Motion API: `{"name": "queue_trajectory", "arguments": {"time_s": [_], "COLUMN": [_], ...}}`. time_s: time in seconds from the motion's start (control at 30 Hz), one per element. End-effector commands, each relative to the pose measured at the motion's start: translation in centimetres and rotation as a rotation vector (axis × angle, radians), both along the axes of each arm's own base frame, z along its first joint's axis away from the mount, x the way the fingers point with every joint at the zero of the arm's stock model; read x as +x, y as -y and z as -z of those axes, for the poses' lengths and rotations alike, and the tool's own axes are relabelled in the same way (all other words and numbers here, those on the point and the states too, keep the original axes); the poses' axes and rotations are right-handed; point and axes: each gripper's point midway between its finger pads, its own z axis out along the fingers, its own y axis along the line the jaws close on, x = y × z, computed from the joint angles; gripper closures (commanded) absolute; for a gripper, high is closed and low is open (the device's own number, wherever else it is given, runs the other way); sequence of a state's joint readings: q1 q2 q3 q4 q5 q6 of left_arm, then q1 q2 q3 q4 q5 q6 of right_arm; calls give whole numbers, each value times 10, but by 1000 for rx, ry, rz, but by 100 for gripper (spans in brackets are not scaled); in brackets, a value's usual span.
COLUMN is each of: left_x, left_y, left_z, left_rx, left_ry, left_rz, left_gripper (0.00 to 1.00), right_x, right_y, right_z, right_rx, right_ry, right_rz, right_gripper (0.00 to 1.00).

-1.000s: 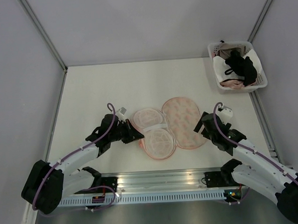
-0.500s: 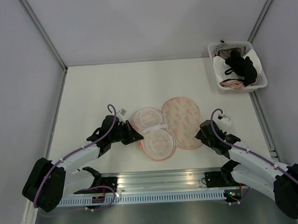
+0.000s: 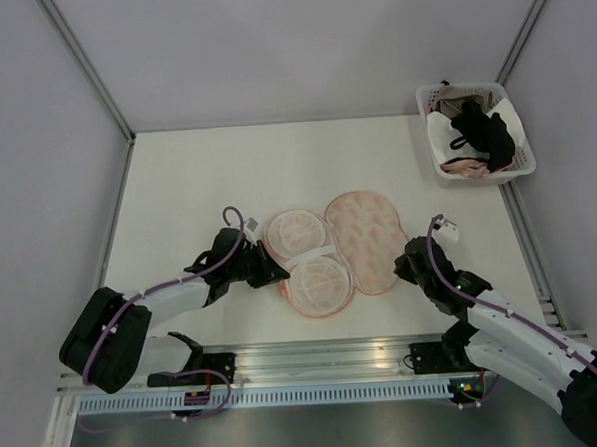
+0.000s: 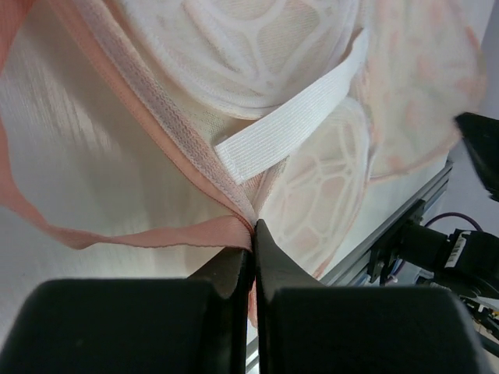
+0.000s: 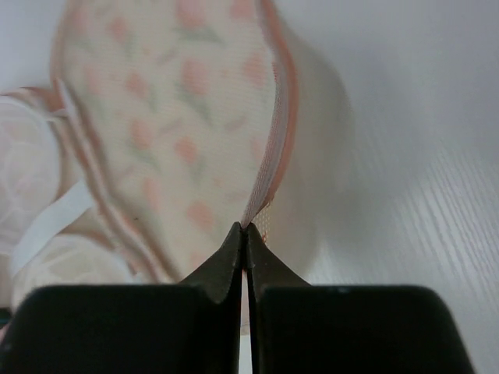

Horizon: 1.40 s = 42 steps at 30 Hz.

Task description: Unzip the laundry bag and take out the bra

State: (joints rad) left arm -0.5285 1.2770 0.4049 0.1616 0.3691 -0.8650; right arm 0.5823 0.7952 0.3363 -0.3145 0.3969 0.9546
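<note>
The laundry bag [image 3: 365, 243] lies open near the table's front middle, its printed cream half on the right. Its two round mesh halves [image 3: 320, 282] lie on the left, with a white elastic band [image 4: 296, 125] across them. My left gripper [image 3: 279, 275] is shut on the bag's pink edging [image 4: 195, 232] at its left side. My right gripper [image 3: 399, 268] is shut on the pink zip edging [image 5: 269, 167] at the printed half's right rim, which is lifted slightly. The black bra [image 3: 484, 134] lies in the white basket at the back right.
The white slatted basket [image 3: 521, 167] stands at the back right corner and also holds white and pink garments. A metal rail [image 3: 326, 357] runs along the near edge between the arm bases. Grey walls enclose the table on three sides.
My right gripper has gone from open to shut on the bag's right edging, and the arm has moved slightly nearer. The left gripper has stayed shut on the left edging.
</note>
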Motion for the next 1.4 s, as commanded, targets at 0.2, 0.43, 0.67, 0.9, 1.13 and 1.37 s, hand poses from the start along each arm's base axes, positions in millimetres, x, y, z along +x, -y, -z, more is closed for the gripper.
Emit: {"name": "queue_trajectory", "arguments": {"time_s": [0.2,0.43,0.67,0.9,1.13,1.37], "left_x": [53,59,45,34,19,3], "left_y": [5,-22,-78,-94,-75,-65], "left_z": [-8,-17,-59,-85,-110,-156], "left_rx": [33,43,18,35,-40,-85], "left_ry": [108,103,140,202,292,454], "left_rz": [-50,-174,-411,-438,-279,-135], "left_gripper": [11,0,0,0,0,0], "right_x": [26,25,-28,-89,-66,-32], "right_y": [-47,-136,-242,-293,-266,-191], "right_z": [-92,-109,-101,-50,-80,-170], "right_rx": [-86,-225,-222,-191,-190,-200], "right_ry": [227,285,371,206,279,389], "right_rz": [-338,-800,-1238,-1536,-1252,-819], "right_gripper": [100,100,100,100,2,2]}}
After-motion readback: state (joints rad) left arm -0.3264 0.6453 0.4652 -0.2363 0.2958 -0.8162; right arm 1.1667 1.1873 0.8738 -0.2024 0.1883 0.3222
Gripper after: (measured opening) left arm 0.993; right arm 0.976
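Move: The open cup half of the bag lies about 21 cm left and 2 ahead of the right hand, which already pinches the flap's outer edge. From the left hand, pinching the bag's left edge, it is 6 cm right and 2 ahead. From the right hand the flap's middle is 7 cm left, 7 ahead; the far cup 24 left, 10 ahead; the near cup 19 left, 3 back. All lie roughly 4 cm below. The flap is folded over the cup half by the right hand, which rises about 8 cm, swings some 28 cm left while turning about 80 degrees counter-clockwise, draws back and sinks, opens to let go, then lifts with a little return rightward. Meanwhile the left fingers open and free the bag's edge while going forward about 5 cm, then that hand withdraws left, up and back. ##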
